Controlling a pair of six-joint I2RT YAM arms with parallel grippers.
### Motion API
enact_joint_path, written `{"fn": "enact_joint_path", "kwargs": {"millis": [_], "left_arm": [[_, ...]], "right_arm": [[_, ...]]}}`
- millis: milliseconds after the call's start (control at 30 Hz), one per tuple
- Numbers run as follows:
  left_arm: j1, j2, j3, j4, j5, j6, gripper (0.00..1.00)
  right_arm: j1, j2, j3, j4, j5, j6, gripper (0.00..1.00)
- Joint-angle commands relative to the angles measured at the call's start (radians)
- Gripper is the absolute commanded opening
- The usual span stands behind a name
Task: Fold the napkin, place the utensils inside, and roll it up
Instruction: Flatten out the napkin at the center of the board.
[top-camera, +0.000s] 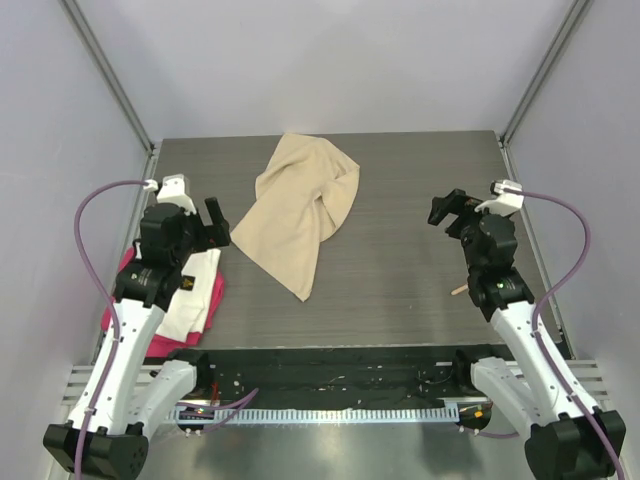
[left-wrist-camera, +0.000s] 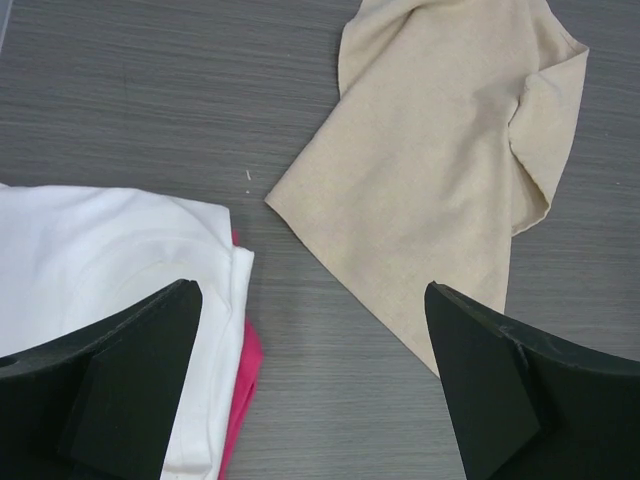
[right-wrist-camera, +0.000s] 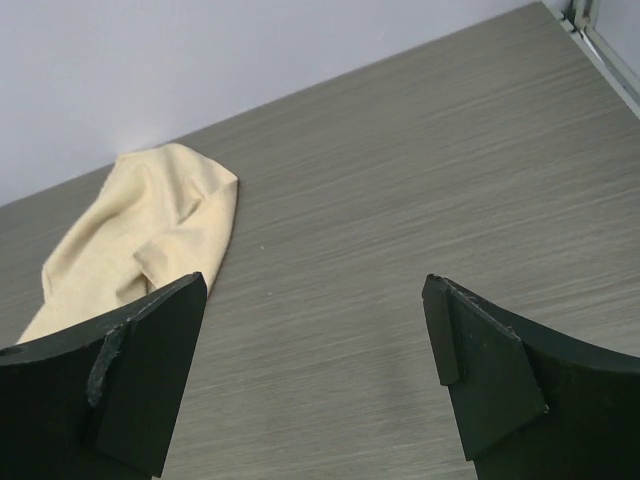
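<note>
The beige napkin (top-camera: 300, 210) lies crumpled and partly doubled over on the dark table (top-camera: 400, 270), left of centre toward the back. It also shows in the left wrist view as the napkin (left-wrist-camera: 440, 170) and far off in the right wrist view as the napkin (right-wrist-camera: 140, 230). My left gripper (top-camera: 212, 225) hovers open just left of the cloth's left corner, with nothing between its fingers (left-wrist-camera: 310, 300). My right gripper (top-camera: 447, 208) hangs open over bare table, well to the right of the napkin (right-wrist-camera: 316, 290). A thin light wooden tip, probably the utensil's handle (top-camera: 459, 291), pokes out beside the right arm; the rest is hidden.
A folded white cloth (top-camera: 195, 290) lies on a pink-red cloth (top-camera: 150, 335) at the near left, under the left arm; both show in the left wrist view too, white cloth (left-wrist-camera: 100, 250), pink-red cloth (left-wrist-camera: 245, 370). Grey walls with metal posts enclose the table.
</note>
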Motion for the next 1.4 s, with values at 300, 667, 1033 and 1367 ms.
{"fn": "enact_joint_path", "kwargs": {"millis": [300, 667, 1033, 1367], "left_arm": [[0.002, -0.038, -0.021, 0.079, 0.073, -0.012, 0.95], [-0.4, 0.219, -0.11, 0.248, -0.067, -0.292, 0.81], [-0.62, 0.61, -0.013, 0.22, -0.134, -0.336, 0.73], [-0.63, 0.656, -0.116, 0.298, -0.108, -0.434, 0.59]], "right_arm": [[0.001, 0.092, 0.079, -0.031, -0.026, -0.023, 1.0], [0.0, 0.21, 0.128, -0.134, -0.087, -0.016, 0.96], [0.001, 0.265, 0.143, -0.16, -0.083, -0.009, 0.96], [0.001, 0.308, 0.157, -0.166, -0.124, 0.001, 0.95]]}}
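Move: The napkin's near corner, which my left hand goes for, lies about 21 cm to its right, 5 cm back and some 23 cm below. The napkin's left corner is about 8 cm ahead of that hand and 4 cm to its right, down on the board; the middle of the white cloth is roughly 8 cm to its left and 3 cm back. From my right hand the near corner is about 37 cm left, 9 cm back and 24 cm below. I swing my left hand about 20 cm to the right while sinking nearly 19 cm, ending in a slower, almost straight descent onto the napkin's near corner, with a slight draw back. The fingers tip some 27 degrees further down and narrow to about two-thirds open around the corner, not yet pinching. My right hand, still open, sinks about 8 cm and tips down some 20 degrees. ##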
